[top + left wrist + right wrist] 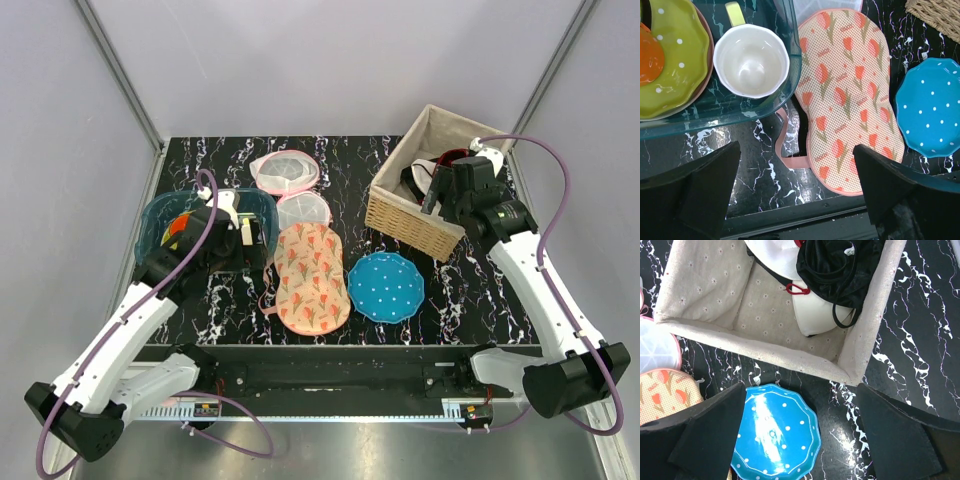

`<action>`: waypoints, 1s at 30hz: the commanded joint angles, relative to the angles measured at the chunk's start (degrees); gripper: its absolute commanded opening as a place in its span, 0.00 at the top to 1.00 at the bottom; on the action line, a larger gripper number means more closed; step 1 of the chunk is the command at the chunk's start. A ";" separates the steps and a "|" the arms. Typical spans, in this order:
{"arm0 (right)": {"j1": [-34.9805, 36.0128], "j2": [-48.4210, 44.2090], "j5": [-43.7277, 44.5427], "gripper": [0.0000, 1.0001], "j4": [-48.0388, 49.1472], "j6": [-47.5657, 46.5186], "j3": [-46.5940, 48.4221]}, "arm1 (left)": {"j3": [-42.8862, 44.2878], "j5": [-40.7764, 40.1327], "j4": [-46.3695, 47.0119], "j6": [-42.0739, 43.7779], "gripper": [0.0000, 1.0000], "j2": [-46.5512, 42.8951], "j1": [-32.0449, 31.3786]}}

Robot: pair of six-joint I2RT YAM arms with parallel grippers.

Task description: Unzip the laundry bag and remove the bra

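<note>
The laundry bag (pixel 312 277) lies flat at the table's front middle, a peach oval with a tulip print and pink trim. It fills the centre of the left wrist view (pixel 850 95), and its pink strap loop (pixel 784 142) lies on the marble. Its edge also shows in the right wrist view (pixel 665 392). The bra is in the wicker basket. My left gripper (pixel 252 235) hovers open just left of the bag (pixel 796 150), holding nothing. My right gripper (pixel 433 192) hangs open over the near corner of the wicker basket (pixel 801 390), also with nothing in it.
A teal clear bin (pixel 160 215) at the left holds a white cup (pixel 751 60) and a green dotted plate (pixel 675 55). The lined wicker basket (pixel 400 222) holds black and white garments (pixel 835 270). Two white mesh bags (pixel 287 170) lie behind. A blue polka-dot dish (pixel 386 286) sits right of the bag.
</note>
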 commanded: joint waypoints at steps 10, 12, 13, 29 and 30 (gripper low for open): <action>-0.05 -3.47 -2.08 0.00 3.84 -1.29 -2.50 | 0.78 6.46 2.22 -7.08 0.01 2.05 -0.29; -0.05 -3.64 -3.21 0.00 4.10 -1.47 -2.68 | -0.53 7.44 4.49 -8.92 0.01 1.26 -1.95; -0.05 -3.73 -3.57 0.00 4.19 -1.47 -2.76 | -1.24 7.09 5.38 -9.71 0.01 1.08 -2.66; -0.05 -6.19 -8.75 0.00 4.72 0.03 -4.61 | -21.09 -12.07 18.46 -30.89 0.01 4.77 -17.26; -0.05 -6.19 -9.37 0.00 4.89 -0.24 -4.70 | -23.02 -11.29 20.83 -30.29 0.03 4.77 -15.96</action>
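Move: The laundry bag with the tulip print lies flat, its middle about 12 cm right of the left hand, 4 cm ahead and some 20 cm below. Its pink strap is almost straight below that hand, a couple of centimetres back and 1 cm right. The teal tub is roughly 15 cm left and 15 cm ahead, and the blue plate 29 cm right and 2 cm ahead. From the right hand the bag is about 30 cm left, 5 cm back and 24 cm down. Nothing is touched yet: the open left hand heads down towards the near part of the laundry bag, just right of its strap. It sinks some 11 cm while swinging about 9 cm right and drawing back 5 cm, then eases a little back left as it keeps dropping; the fingers tip about 13 degrees further down and stay wide open. ##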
